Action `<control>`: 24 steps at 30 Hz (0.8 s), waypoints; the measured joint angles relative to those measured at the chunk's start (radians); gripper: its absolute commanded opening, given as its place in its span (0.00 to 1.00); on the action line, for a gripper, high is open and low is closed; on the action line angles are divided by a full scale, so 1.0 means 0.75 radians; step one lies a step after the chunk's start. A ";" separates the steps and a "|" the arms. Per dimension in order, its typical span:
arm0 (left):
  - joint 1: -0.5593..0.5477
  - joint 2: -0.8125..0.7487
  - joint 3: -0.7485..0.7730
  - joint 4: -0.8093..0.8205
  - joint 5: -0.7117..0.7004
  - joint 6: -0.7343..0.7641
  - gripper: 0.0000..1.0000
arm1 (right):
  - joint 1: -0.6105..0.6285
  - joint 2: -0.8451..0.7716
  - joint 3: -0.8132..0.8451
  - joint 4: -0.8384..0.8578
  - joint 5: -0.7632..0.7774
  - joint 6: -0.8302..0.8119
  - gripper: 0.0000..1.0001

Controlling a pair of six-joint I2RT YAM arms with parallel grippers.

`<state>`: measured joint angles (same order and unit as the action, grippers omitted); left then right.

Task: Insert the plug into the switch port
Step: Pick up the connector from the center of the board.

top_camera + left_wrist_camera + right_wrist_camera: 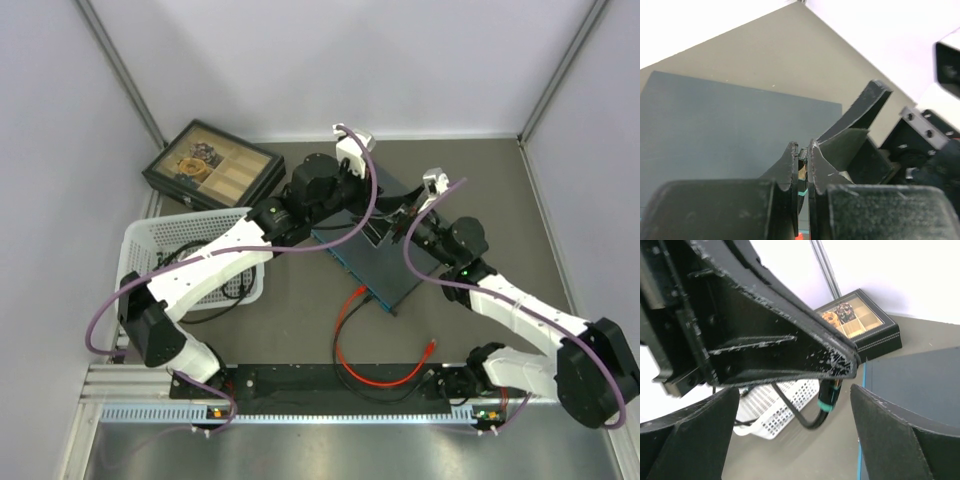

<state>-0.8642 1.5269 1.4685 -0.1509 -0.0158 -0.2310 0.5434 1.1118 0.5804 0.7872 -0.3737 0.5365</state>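
The switch lies at the table's middle, a flat dark blue-grey box with a thin teal edge. My left gripper hovers over it, shut on the plug, a small black connector with a teal band whose black cable loops down toward the basket. My right gripper faces the left one from close by, open wide, its fingers on either side of the plug without touching it. In the top view both grippers meet above the switch, left gripper, right gripper, and the plug is hidden.
A red cable curls on the table in front, one end at the switch's near edge. A white basket with black cables stands left. A black compartmented tray box sits at the back left.
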 measured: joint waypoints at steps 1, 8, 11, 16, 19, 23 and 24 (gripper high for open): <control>0.001 0.000 -0.005 0.009 0.001 -0.016 0.00 | 0.000 0.016 0.000 0.025 0.005 0.010 0.75; 0.000 -0.024 -0.034 0.048 0.010 -0.060 0.16 | -0.002 0.113 0.000 0.118 0.014 0.069 0.03; -0.003 -0.077 -0.074 0.052 -0.018 -0.042 0.49 | 0.001 0.108 0.000 0.105 0.012 0.069 0.00; -0.007 -0.219 -0.189 0.053 -0.130 0.061 0.90 | -0.030 0.014 0.000 0.003 0.022 0.028 0.00; -0.004 -0.349 -0.290 0.047 -0.201 0.156 0.99 | -0.099 -0.055 0.000 -0.073 0.033 0.007 0.00; -0.002 -0.524 -0.421 -0.005 -0.303 0.285 0.99 | -0.215 -0.106 0.006 -0.172 0.044 -0.006 0.00; -0.002 -0.562 -0.448 -0.032 -0.322 0.311 0.99 | -0.237 -0.111 0.007 -0.199 0.044 -0.011 0.00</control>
<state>-0.8658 1.1057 1.1328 -0.1749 -0.2577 0.0025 0.3660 1.0286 0.5858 0.6380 -0.3405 0.5282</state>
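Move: Level with the right hand's point, about 1 cm ahead, 1 cm left and 1 cm lower, the black cable's connector stands between its nearly wide-open fingers, while the left fingertips still hold it right at their own point. From the left hand, the dark switch's middle is some 30 cm below and 3 cm ahead; the red cable's plug at its front edge lies about 11 cm back, 3 cm left and equally low. Closing on the connector just behind its clear plug, the right fingers pinch it in mid-air after easing about a centimetre forward and down; only then do the left fingers open wide and let go. The left hand backs off about 12 cm left and a little back, tilting up, while the right hand carries the connector some 7 cm right and slightly forward, turning about 10 degrees clockwise. ##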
